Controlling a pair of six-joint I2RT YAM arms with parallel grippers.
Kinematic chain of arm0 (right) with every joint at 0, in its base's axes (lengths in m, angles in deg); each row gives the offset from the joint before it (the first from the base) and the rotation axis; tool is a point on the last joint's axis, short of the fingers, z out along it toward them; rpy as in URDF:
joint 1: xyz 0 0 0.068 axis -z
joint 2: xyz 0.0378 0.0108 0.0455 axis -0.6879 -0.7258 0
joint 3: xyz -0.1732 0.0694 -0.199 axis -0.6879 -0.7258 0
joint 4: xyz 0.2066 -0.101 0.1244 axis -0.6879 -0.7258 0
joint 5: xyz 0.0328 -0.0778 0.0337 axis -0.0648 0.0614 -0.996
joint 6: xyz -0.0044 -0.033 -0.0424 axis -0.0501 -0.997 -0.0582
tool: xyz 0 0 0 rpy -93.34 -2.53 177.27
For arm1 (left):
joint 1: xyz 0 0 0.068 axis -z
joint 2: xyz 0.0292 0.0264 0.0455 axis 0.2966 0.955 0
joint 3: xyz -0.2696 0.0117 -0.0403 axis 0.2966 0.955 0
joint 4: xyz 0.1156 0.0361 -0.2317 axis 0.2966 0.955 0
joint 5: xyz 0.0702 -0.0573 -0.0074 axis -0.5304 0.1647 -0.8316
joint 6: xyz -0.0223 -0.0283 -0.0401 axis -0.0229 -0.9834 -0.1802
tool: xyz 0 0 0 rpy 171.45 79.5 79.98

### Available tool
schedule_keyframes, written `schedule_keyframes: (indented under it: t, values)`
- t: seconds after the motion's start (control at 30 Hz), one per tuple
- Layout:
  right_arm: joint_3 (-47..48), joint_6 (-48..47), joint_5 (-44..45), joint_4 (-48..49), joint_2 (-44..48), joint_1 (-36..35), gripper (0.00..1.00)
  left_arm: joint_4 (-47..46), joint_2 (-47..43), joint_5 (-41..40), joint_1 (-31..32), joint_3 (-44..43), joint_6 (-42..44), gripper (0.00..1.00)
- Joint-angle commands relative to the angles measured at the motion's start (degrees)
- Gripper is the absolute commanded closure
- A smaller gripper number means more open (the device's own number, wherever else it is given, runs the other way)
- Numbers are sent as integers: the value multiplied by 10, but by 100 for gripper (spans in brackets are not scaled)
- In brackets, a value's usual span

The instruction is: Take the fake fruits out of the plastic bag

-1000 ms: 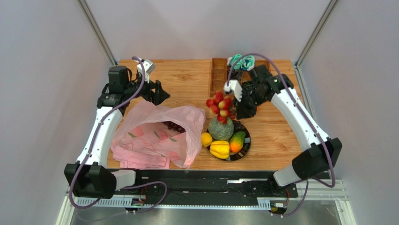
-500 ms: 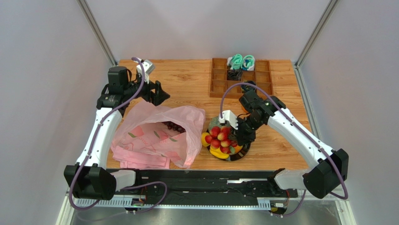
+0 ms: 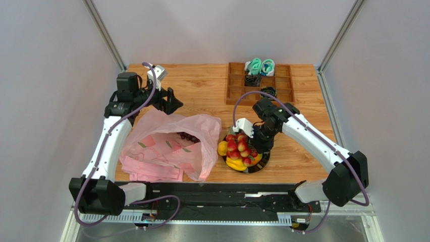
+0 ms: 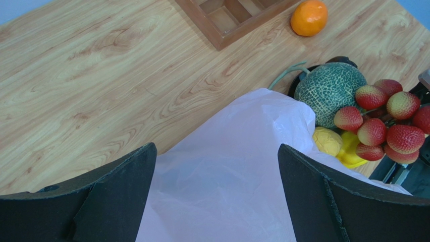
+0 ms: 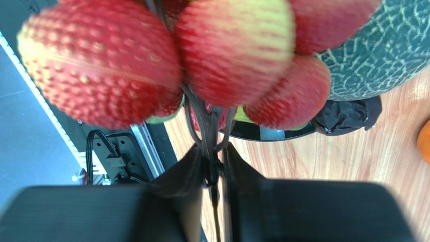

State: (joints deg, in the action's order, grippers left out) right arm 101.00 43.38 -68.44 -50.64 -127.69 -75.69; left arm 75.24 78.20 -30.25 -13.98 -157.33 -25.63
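The pink plastic bag point(image 3: 166, 143) lies front left, mouth toward the middle, with dark grapes point(image 3: 187, 136) inside. My left gripper point(image 3: 171, 101) hovers open over the bag's point(image 4: 227, 176) far edge, nothing between its fingers. On the black plate point(image 3: 263, 160) sit a netted melon point(image 4: 330, 91), a lemon point(image 3: 222, 147) and a yellow lobed piece point(image 3: 234, 164). My right gripper point(image 5: 212, 151) is opening around the thin stem of the red berries point(image 5: 101, 70), which rest on the plate's fruits point(image 3: 239, 146). An orange point(image 4: 309, 17) lies on the table by the tray.
A compartmented wooden tray point(image 3: 237, 85) stands at the back with teal items point(image 3: 260, 65) and a black item in it. A folded pink cloth point(image 3: 151, 171) lies under the bag near the front edge. Bare wood shows between the bag and the tray.
My right arm brought the red berries from high behind the plate down onto the fruits on it. The left arm and the bag stayed still.
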Motion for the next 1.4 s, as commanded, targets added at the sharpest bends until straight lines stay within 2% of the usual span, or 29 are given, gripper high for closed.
schedule_keyframes:
  t: [0.0, 0.17, 0.23, 0.27, 0.3, 0.73, 0.93, 1.37]
  values:
    - [5, 12, 18, 16, -8, -1, 65, -11, -5, 7, 0, -5, 11, 1]
    - [10, 9, 16, 7, -10, -2, 56, -14, 3, 8, 0, -7, 10, 1]
    - [11, 7, 18, 6, -10, -2, 48, -16, 6, 9, 0, -8, 7, 1]
    - [13, 8, 20, 4, -10, -2, 34, -17, 8, 10, 0, -9, 7, 1]
    - [15, 7, 23, 4, -10, -2, 0, -17, 11, 11, 0, -11, 7, 1]
    - [10, 18, 42, 21, -17, -2, 0, -25, 27, 15, 0, -20, 1, 1]
    - [-5, 75, 71, 97, 0, -2, 0, -30, 33, 16, 1, -21, -3, 1]
    - [-34, 169, 53, 162, -3, -2, 0, -30, 34, 16, 0, -20, -4, 1]
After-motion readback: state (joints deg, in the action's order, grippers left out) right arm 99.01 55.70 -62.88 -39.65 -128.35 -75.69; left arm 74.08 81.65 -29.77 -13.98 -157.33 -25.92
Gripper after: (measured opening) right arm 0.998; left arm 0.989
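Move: The right hand holds the lychee bunch by its stems, the fruits hanging some 6 cm to its left and 3 cm lower. The plate's middle lies about 6 cm left, 3 cm ahead and 11 cm below; on it the melon is about 9 cm left and 7 cm ahead, the yellow pepper 9 cm left and 2 cm back. From the left hand, the plate is roughly 29 cm right, 12 cm back and 24 cm below. Sinking barely half a centimetre over the fruit pile, the right hand spreads its nearly shut fingers wide and lets go of the lychee stems. Then it slides forward about 3 cm, away from the bunch and towards the melon, turning clockwise some 15 degrees and tilting its fingertips slightly forward. The left hand, still open and empty, eases down 1 to 2 cm. ##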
